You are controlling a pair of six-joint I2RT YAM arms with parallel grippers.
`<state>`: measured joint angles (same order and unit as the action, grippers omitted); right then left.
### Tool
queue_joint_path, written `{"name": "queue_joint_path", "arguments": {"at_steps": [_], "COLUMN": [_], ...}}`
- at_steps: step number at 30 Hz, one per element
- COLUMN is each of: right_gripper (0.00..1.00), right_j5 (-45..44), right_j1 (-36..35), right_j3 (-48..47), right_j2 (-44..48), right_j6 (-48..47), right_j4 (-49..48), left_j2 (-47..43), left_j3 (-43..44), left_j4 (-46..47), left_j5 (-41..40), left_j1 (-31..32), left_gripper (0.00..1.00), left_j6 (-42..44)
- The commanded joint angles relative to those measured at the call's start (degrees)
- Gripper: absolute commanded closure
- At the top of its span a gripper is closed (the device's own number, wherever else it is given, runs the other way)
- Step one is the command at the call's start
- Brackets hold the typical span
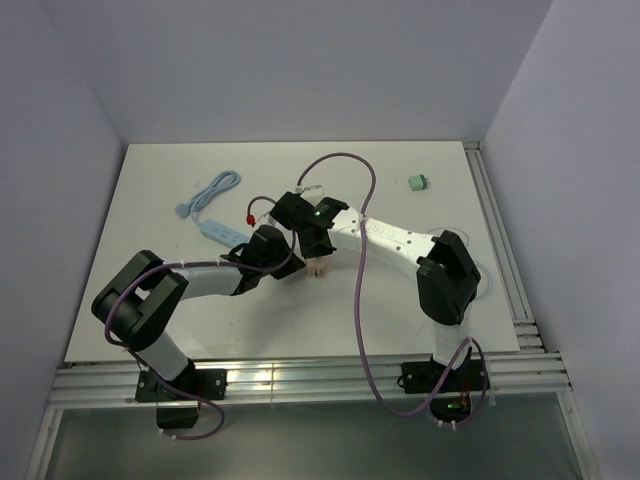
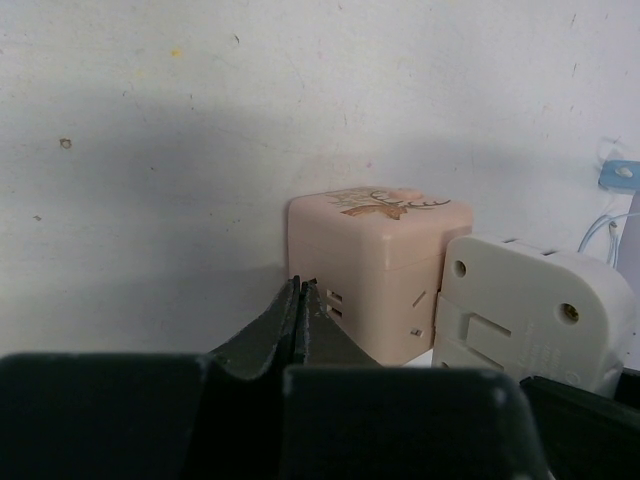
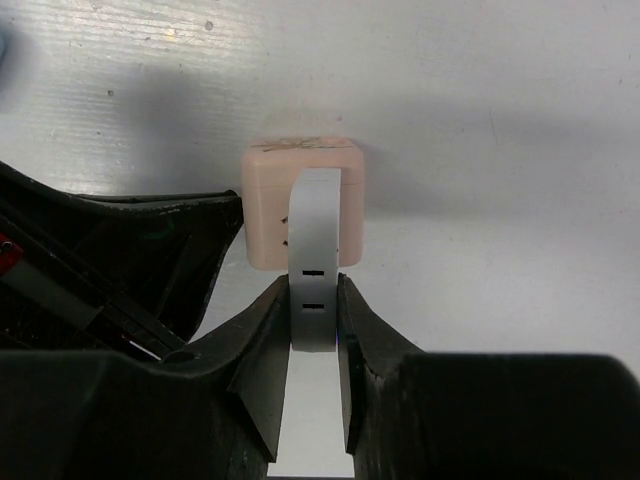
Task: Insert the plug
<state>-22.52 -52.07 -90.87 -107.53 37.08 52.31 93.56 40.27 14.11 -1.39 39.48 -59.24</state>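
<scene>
A pink cube socket sits on the white table. A white plug stands against the side of the cube facing the right wrist camera. My right gripper is around the plug, one finger on each flat side. The plug's prongs are hidden. In the left wrist view the white plug sits tight against the pink cube on its right. My left gripper is shut with nothing in it, its tips at the cube's slotted left face. From above, both grippers meet at the cube in mid-table.
A light blue power strip with its coiled cable lies at the back left. A small green part lies at the back right. A purple cable loops over the right arm. A rail runs along the table's right edge.
</scene>
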Motion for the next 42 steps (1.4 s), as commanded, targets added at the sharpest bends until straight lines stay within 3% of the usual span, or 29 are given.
{"name": "queue_joint_path", "arguments": {"at_steps": [1, 4, 12, 14, 19, 21, 28, 37, 42], "right_gripper": [0.7, 0.65, 0.64, 0.56, 0.23, 0.14, 0.11, 0.11, 0.1], "right_j5": [0.7, 0.5, 0.5, 0.6, 0.3, 0.7, -0.3, -3.3, -4.1], "right_j1": [-1.8, -1.8, -1.7, -1.8, -1.1, -0.8, -0.4, -0.7, -1.5], "right_j3": [-1.6, -1.2, -3.6, -3.1, -1.5, -0.5, 8.5, 28.7, 31.4], "right_j2": [1.5, 2.5, 0.6, 1.1, 2.8, 3.5, 5.7, 14.1, 13.4], "right_j6": [0.8, 0.3, -0.1, -0.3, 0.0, 0.0, 3.2, 4.8, 3.2], "right_j4": [-1.3, -1.4, 0.5, 0.0, -1.1, -2.2, -11.1, -35.9, -42.8], "left_j2": [-1.2, -1.4, -2.1, -2.9, -5.9, -7.3, -15.6, -29.4, -31.6], "left_j3": [1.5, 1.5, 1.4, 1.1, -1.0, -2.6, -7.7, -12.4, -12.9], "left_j4": [2.9, 2.9, 2.2, 1.8, 0.8, 0.5, -4.3, -10.5, -11.5], "left_j5": [1.7, 1.7, 1.7, 1.7, -1.2, -1.8, -5.9, -10.4, -10.0], "left_j1": [0.2, 0.2, 0.2, 0.2, 0.2, 0.2, 0.3, 0.2, 0.3], "left_gripper": [1.0, 1.0, 1.0, 1.0, 1.0, 1.0, 1.0, 1.0, 1.0], "left_j6": [0.7, 0.7, 1.0, 1.1, 1.6, 1.4, 0.1, 1.1, 1.6]}}
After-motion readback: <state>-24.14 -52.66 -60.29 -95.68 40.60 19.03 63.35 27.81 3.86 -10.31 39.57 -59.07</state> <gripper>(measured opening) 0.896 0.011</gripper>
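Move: The grey-white plug stands on top of the pink socket cube, in the right fingers; its middle is about 2 cm below the right hand and 1 cm ahead. The cube's middle is some 7 cm below and 2 cm ahead of that hand. From the shut left gripper, whose tips are at the cube's left side, the cube's middle is about 3 cm to the right, level fore and aft; the plug's lies 5 cm above that, and the pale-blue power strip 17 cm left, 8 cm ahead. Hold the shut left gripper against the cube's left side while the right fingers open wide and release the plug. Then draw the left gripper away from the cube, left and up about 6 cm each and somewhat back; meanwhile lower the open right hand some 5 cm, its fingers coming down either side of the plug and tipping a little forward at the end. ##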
